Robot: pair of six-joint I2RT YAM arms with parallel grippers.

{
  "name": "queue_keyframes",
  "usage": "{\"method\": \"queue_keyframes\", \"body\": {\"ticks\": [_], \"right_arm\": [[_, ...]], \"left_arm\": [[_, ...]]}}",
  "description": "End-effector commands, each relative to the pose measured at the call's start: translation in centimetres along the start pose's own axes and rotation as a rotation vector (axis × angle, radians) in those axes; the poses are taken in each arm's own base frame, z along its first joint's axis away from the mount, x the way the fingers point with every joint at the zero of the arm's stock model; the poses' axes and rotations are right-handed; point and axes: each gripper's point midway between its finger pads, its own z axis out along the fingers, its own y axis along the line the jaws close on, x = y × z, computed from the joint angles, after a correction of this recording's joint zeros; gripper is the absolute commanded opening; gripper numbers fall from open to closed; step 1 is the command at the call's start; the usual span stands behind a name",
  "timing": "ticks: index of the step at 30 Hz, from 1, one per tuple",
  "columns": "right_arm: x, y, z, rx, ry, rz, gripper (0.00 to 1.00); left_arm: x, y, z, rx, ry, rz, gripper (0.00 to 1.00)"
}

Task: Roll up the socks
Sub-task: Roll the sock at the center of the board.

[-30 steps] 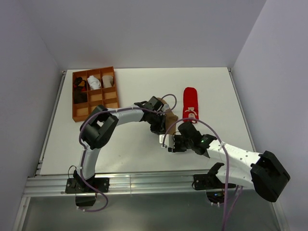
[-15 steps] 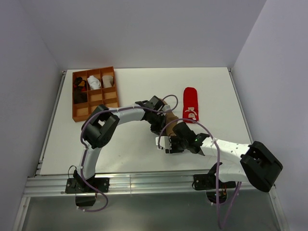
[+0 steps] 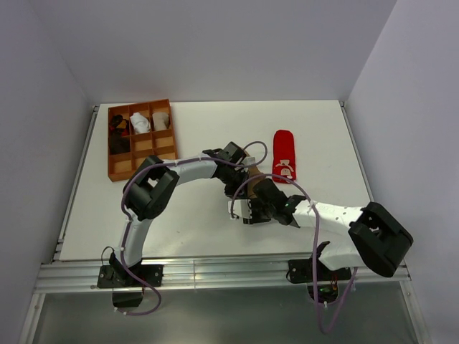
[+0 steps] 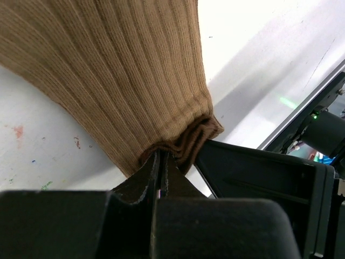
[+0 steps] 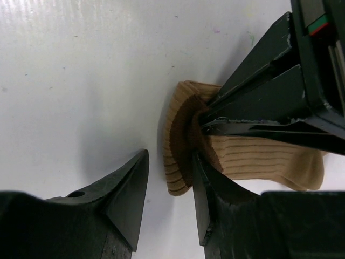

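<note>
The tan ribbed sock (image 4: 124, 65) lies flat on the white table near its middle, mostly hidden under the arms in the top view (image 3: 253, 174). My left gripper (image 4: 160, 156) is shut on the upper layer of the cuff, lifting it so the darker inside shows (image 5: 197, 135). My right gripper (image 5: 168, 183) is open at the cuff's mouth. One finger (image 5: 207, 194) sits against the opened cuff and the other (image 5: 129, 189) rests on bare table outside it, so the cuff's lower edge (image 5: 175, 162) lies between them, unclamped. The red sock with white figures (image 3: 284, 154) lies flat to the right.
An orange compartment tray (image 3: 115, 161) stands at the back left with small white and black bundles in its far cells. The two grippers work almost touching. The table's metal front rail (image 3: 215, 269) runs along the near edge.
My right arm has slid left and forward, bringing its open fingers up to the cuff. The left gripper has kept its hold and hardly moved.
</note>
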Motion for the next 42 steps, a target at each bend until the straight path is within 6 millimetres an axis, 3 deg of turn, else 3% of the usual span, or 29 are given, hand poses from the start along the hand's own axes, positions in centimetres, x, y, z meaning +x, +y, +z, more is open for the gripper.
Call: {"method": "queue_keyframes", "body": {"ticks": [1,8,17,24,25,27,31,35,38,40,42], "right_arm": [[-1.3,-2.3,0.2,0.059,-0.012,-0.043,0.46],[-0.1,-2.4,1.2,0.062,0.037,-0.042,0.46],[0.2,-1.8,2.3,-0.015,0.037,0.060,0.19],[-1.4,-1.9,0.3,-0.201,-0.049,0.253,0.14],[-0.7,-0.7,0.0,-0.272,-0.022,0.297,0.14],[-0.9,-1.3,-0.6,-0.317,-0.042,0.350,0.13],[-0.8,0.2,-1.5,-0.477,-0.055,0.461,0.13],[-0.9,1.3,-2.3,-0.631,-0.051,0.547,0.13],[-1.2,0.6,-2.6,-0.696,-0.057,0.599,0.13],[-1.0,1.3,-3.0,-0.780,-0.037,0.647,0.13],[-1.5,0.1,-3.0,-0.816,-0.066,0.676,0.13]], "left_arm": [[4.7,5.6,1.7,-0.187,0.162,-0.037,0.00],[4.5,5.0,1.4,-0.166,0.165,-0.014,0.00],[4.8,4.6,0.9,-0.146,0.157,-0.024,0.02],[2.4,3.4,-1.2,-0.120,0.003,-0.102,0.19],[1.7,3.2,-1.4,-0.119,-0.031,-0.108,0.23],[1.2,3.0,-2.2,-0.127,-0.091,-0.157,0.30],[-0.4,3.1,-3.7,-0.147,-0.222,-0.207,0.41],[-1.6,4.7,-4.9,-0.221,-0.356,-0.241,0.43],[-2.0,5.7,-5.9,-0.266,-0.435,-0.234,0.42],[-2.6,5.2,-6.9,-0.265,-0.495,-0.208,0.41],[-2.7,5.1,-7.7,-0.291,-0.548,-0.168,0.41]]}}
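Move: The right hand's open fingers straddle the near edge of the brown sock's folded cuff, whose middle is roughly 2 cm ahead and 2 cm left, about level. The sock's foot lies about 16 cm ahead and 2 cm left, the red sock some 18 cm ahead and 10 cm to the right. The left hand still pinches the cuff, its middle about 1 cm back and 2 cm to the right. Right advances 2.5 cm, pinches the cuff, draws back, tipping fingers 50 degrees baseward; left releases, retreats left and forward. ##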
